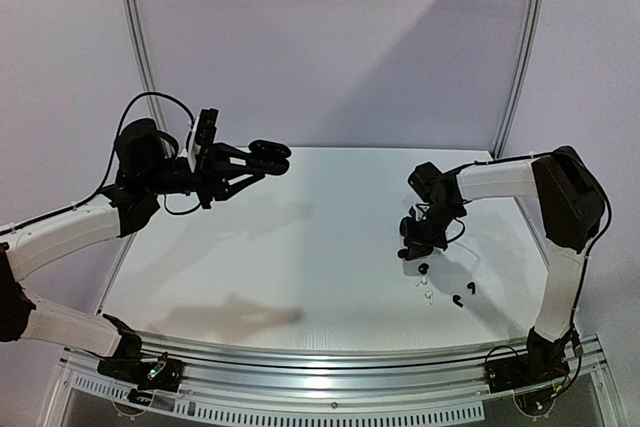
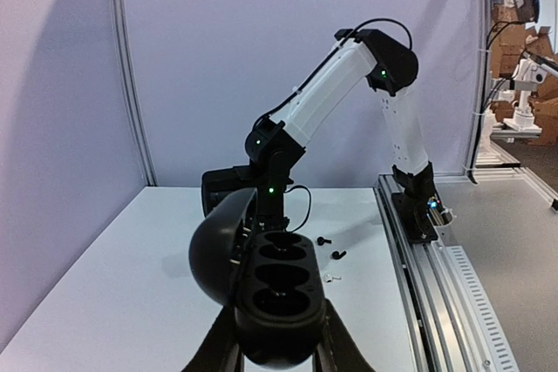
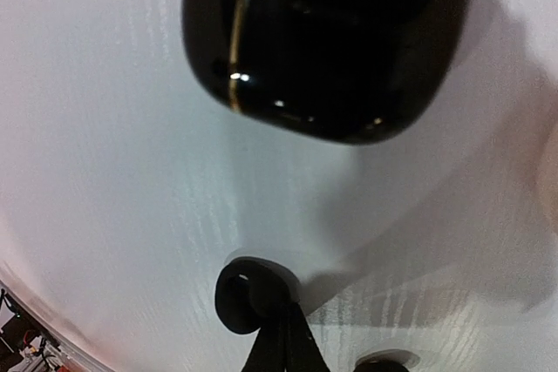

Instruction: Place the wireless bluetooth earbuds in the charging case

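Observation:
My left gripper (image 1: pixel 262 159) (image 2: pixel 279 348) is shut on an open black charging case (image 1: pixel 270 150) (image 2: pixel 281 289) and holds it high above the table's back left. The lid stands swung to the left and the dark wells face the wrist camera. Low over the table at the right, my right gripper (image 1: pixel 408 250) (image 3: pixel 281 324) is shut, its tips right beside a glossy black earbud (image 3: pixel 240 298). Loose black earbuds (image 1: pixel 458 301) (image 2: pixel 338 254) and white earbuds (image 1: pixel 420 288) (image 2: pixel 330 277) lie just in front of it.
A second glossy black case (image 3: pixel 323 50), closed, lies on the table right ahead of the right fingers. Another black earbud (image 3: pixel 384 363) (image 1: pixel 423 267) sits beside them. An aluminium rail (image 1: pixel 330 362) runs along the near edge, and white walls stand behind.

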`<action>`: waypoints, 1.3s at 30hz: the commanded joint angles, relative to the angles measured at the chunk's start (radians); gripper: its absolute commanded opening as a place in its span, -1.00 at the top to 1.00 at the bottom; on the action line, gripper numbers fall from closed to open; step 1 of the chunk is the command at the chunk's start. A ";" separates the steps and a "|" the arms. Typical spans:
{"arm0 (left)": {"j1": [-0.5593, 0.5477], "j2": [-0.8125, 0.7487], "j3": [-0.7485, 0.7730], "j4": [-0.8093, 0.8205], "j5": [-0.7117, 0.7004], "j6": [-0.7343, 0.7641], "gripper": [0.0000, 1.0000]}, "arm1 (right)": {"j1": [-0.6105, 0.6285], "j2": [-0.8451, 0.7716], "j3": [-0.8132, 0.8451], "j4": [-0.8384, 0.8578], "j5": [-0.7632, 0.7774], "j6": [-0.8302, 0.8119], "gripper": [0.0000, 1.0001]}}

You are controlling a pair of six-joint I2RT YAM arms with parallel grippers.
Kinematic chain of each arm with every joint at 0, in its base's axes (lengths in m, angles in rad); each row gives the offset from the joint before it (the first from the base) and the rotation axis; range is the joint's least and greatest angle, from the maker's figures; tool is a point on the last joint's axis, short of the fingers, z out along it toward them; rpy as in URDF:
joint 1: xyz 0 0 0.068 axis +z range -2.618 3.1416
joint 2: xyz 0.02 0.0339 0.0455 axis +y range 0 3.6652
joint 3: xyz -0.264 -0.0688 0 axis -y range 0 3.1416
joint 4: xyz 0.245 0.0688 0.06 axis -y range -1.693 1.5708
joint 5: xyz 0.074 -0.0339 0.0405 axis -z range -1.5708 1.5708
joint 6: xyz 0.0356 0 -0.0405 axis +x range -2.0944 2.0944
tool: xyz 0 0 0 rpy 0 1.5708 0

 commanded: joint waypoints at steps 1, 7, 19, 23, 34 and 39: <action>0.013 0.016 0.017 -0.001 -0.006 0.014 1.00 | 0.036 0.061 -0.006 -0.014 -0.008 0.014 1.00; 0.014 0.014 0.013 0.002 -0.005 0.014 1.00 | 0.064 0.078 0.023 -0.026 -0.026 0.017 1.00; 0.018 0.006 0.005 -0.005 -0.008 0.014 1.00 | 0.068 0.034 0.167 -0.208 -0.077 -0.101 1.00; 0.020 0.007 0.005 -0.003 -0.005 0.035 1.00 | 0.067 -0.014 0.282 -0.329 -0.081 -0.194 0.95; 0.034 0.010 0.014 0.016 0.007 0.019 1.00 | 0.020 0.094 0.469 -0.333 0.041 -0.723 0.15; 0.036 0.009 0.015 0.020 0.017 -0.004 1.00 | 0.018 0.141 0.508 -0.329 0.026 -1.005 0.13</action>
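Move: The black earbud being moved lies right at the right hand's shut fingertips, about 1 cm left and 1 cm ahead, at their height. From that hand the closed black case sits some 6 cm straight ahead, the white case 4 cm ahead and 7 cm right, and a second black earbud about 4 cm back and 4 cm right. From the left hand, still holding the open charging case, the first earbud is roughly 7 cm ahead, 25 cm right and 32 cm below. Shut right fingers nudge the earbud left, then rise about 8 cm and forward, opening and turning counter-clockwise. ##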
